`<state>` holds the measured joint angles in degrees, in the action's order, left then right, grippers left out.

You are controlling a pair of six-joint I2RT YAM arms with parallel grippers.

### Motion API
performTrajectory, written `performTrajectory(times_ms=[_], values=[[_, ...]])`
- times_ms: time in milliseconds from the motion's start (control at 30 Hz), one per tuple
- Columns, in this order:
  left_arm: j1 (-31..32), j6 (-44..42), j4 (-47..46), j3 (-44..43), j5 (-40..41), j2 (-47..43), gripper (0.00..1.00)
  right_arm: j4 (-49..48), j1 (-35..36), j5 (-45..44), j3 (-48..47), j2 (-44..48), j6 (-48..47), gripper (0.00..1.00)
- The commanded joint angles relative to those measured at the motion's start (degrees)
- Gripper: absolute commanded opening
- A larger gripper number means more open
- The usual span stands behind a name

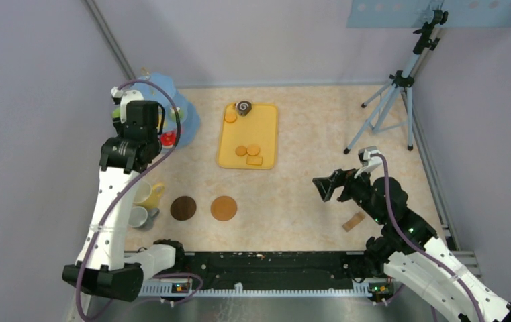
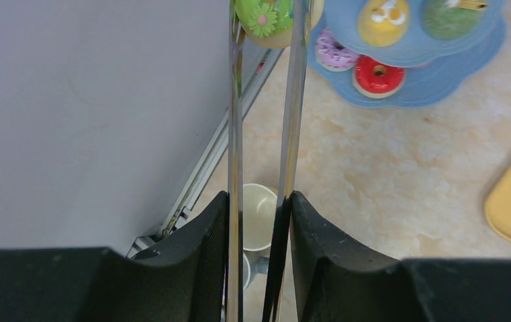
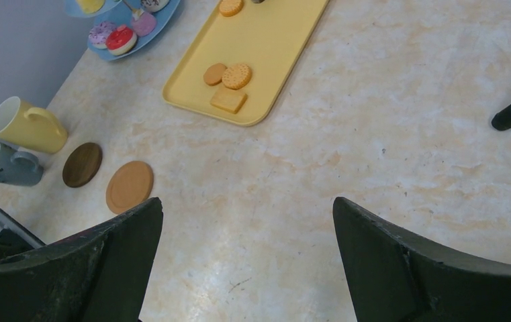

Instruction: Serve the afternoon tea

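My left gripper [image 2: 259,198] is shut on the two arms of the long metal tongs [image 2: 234,121]. The tongs' tips pinch a green flower-topped doughnut [image 2: 264,20] above the table, left of the blue tiered stand [image 2: 440,87]. On that stand lie a red doughnut [image 2: 379,75], a pink one [image 2: 335,50] and other cakes. The yellow tray [image 1: 266,127] carries orange biscuits [image 1: 247,151] and a chocolate swirl cake [image 1: 244,107]. The yellow mug [image 1: 148,194], grey-white mug [image 1: 137,217], dark coaster [image 1: 183,208] and light coaster [image 1: 223,208] sit near left. My right gripper [image 1: 326,188] hovers open and empty over bare table.
A small wooden block [image 1: 354,221] lies beside the right arm. A tripod [image 1: 393,100] stands at the back right. A metal rail [image 2: 219,147] runs along the left wall. The black base bar [image 1: 266,265] lines the near edge.
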<state>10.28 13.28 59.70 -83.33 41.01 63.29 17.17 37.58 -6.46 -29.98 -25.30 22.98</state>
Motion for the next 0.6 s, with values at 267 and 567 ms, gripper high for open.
performTrajectory(times_ms=[267,567], values=[[-19.8,-1.0,-23.5,8.9,-13.0,5.5,0.30,-1.6,-0.3,1.1,-0.5,0.4,-0.5,0.95],[-20.1,-3.2,-35.4,14.0,-16.9,9.4,0.22,-1.7,-0.4,0.6,0.1,4.2,-0.4,0.95]])
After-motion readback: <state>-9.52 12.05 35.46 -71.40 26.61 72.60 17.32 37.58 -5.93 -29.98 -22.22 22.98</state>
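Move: Beyond and a little right of the left hand, which already holds the green-topped cake, stands the blue tiered stand: about 21 cm ahead, 6 cm right, its middle tier some 17 cm lower. On its near side, the yellow cake lies 14 cm ahead and 5 cm right of the hand, the red donut 12 cm ahead and 7 cm right. The yellow mug is 7 cm back, 1 cm left. From the right hand the stand is roughly 30 cm ahead and 52 cm left. Swinging out to its left first, the left hand carries the green-topped cake clear of the blue stand's near side, sinking as it goes. It then turns forward along the stand's left flank, still sinking, and ends about 7 cm farther out, 7 cm left and 7 cm lower. The wrist turns slightly counter-clockwise, its left side dipping a little; the fingers keep their pinch. ##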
